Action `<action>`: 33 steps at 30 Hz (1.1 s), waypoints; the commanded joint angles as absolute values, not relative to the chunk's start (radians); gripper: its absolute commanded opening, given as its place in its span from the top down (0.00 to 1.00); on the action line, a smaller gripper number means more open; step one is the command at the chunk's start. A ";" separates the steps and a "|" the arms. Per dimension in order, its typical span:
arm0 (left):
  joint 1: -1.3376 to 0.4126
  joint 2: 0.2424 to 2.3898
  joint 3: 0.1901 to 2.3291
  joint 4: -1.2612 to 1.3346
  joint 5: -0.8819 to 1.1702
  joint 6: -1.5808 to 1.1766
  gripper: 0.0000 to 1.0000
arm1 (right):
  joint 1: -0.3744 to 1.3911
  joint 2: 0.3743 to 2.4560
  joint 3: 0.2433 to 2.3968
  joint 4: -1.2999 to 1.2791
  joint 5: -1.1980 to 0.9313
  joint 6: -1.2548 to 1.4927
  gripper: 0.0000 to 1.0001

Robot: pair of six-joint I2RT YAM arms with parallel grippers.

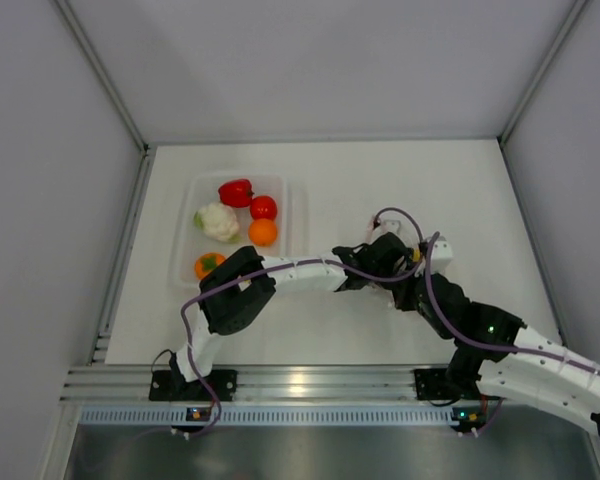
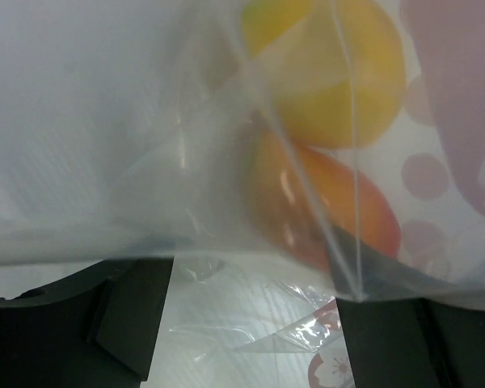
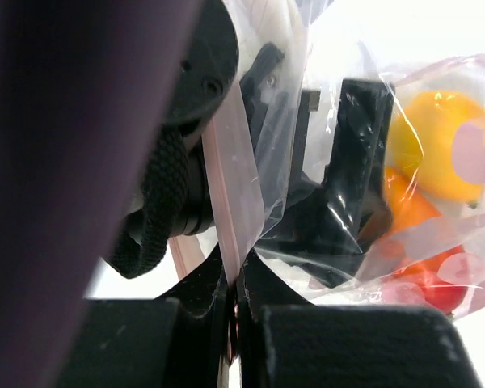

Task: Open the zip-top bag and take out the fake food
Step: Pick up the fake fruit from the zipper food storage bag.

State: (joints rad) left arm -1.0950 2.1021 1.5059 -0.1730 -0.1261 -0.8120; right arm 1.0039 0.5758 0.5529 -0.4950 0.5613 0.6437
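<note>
My right gripper (image 3: 238,283) is shut on the pink zip strip (image 3: 234,186) of the clear zip-top bag (image 3: 347,242), right of the table's middle. Just behind it, my left gripper (image 2: 250,323) stands open, its black fingers (image 2: 129,315) wide apart with crinkled bag film (image 2: 145,162) lying over and between them. Inside the bag I see fake food: a yellow lemon (image 2: 347,73), an orange piece (image 2: 331,202) and something red (image 3: 436,293). From above, both grippers (image 1: 375,258) (image 1: 405,285) meet and hide most of the bag.
A rigid clear tray (image 1: 185,250) at the back left holds a red pepper (image 1: 236,191), a tomato (image 1: 264,207), a cauliflower (image 1: 218,221), an orange (image 1: 263,232) and a persimmon (image 1: 209,264). White walls close in the table; a metal rail (image 1: 300,382) runs along the near edge.
</note>
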 commanded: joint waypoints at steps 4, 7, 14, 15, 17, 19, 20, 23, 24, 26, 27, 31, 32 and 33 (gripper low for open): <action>-1.068 2.163 1.525 -0.147 -0.135 -0.989 0.18 | 1.011 0.568 0.525 -0.419 0.443 0.658 1.00; -1.069 2.134 1.468 -0.094 -0.127 -1.031 0.23 | 1.008 0.563 0.520 -0.417 0.452 0.660 1.00; -1.054 2.007 1.295 -0.094 -0.282 -1.066 0.25 | 1.011 0.574 0.569 -0.453 0.465 0.635 1.00; -1.051 1.978 1.286 -0.098 -0.294 -1.054 0.25 | 1.009 0.575 0.572 -0.439 0.444 0.629 1.00; -1.051 1.944 1.253 -0.115 -0.333 -1.020 0.25 | 1.009 0.563 0.568 -0.350 0.355 0.620 1.00; -1.051 1.890 1.240 -0.170 -0.366 -0.988 0.24 | 1.009 0.563 0.568 -0.301 0.309 0.627 1.00; -1.052 1.852 1.226 -0.188 -0.406 -0.976 0.24 | 1.009 0.571 0.574 -0.269 0.281 0.633 1.00; -1.054 1.796 1.198 -0.274 -0.448 -0.918 0.23 | 1.008 0.595 0.583 -0.233 0.255 0.650 1.00; -1.055 1.760 1.190 -0.305 -0.484 -0.907 0.23 | 1.009 0.601 0.581 -0.200 0.250 0.658 1.00; -1.061 1.695 1.166 -0.368 -0.506 -0.874 0.23 | 1.009 0.621 0.568 -0.154 0.218 0.683 1.00; -1.062 1.671 1.142 -0.391 -0.541 -0.870 0.23 | 1.008 0.630 0.563 -0.117 0.210 0.692 1.00; -1.066 1.569 1.109 -0.497 -0.567 -0.836 0.22 | 1.006 0.669 0.522 -0.010 0.170 0.762 1.00; -1.066 1.550 1.114 -0.543 -0.569 -0.824 0.22 | 1.006 0.678 0.512 0.036 0.158 0.776 1.00; -1.068 1.545 1.123 -0.573 -0.572 -0.807 0.22 | 1.002 0.687 0.505 0.064 0.146 0.785 1.00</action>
State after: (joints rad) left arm -1.0916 1.6096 1.1278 -0.4042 -0.4850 -0.8711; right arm 1.0012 0.6781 0.5209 -0.0742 0.1913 0.7353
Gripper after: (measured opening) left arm 0.776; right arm 0.005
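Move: Beyond the left hand's open fingertips, inside the bag, lies the red-orange mango, about 5 cm to the right, 2 cm ahead and 2 cm lower; the lemon is some 3 cm farther out than the mango. From the right hand, already shut on the bag's rim, the mango is roughly 9 cm ahead, 7 cm to the right and 12 cm below, with the lemon about 12 cm ahead, 7 cm right and as low. Dipping a centimetre or two inside the bag and edging right first, the left hand then swings about 16 cm left and rises, its wrist turning counter-clockwise some 15 degrees, fingers still wide open around nothing. The right hand keeps its pinch on the rim and follows, going about 9 cm left and 5 cm up while rolling and turning counter-clockwise. ##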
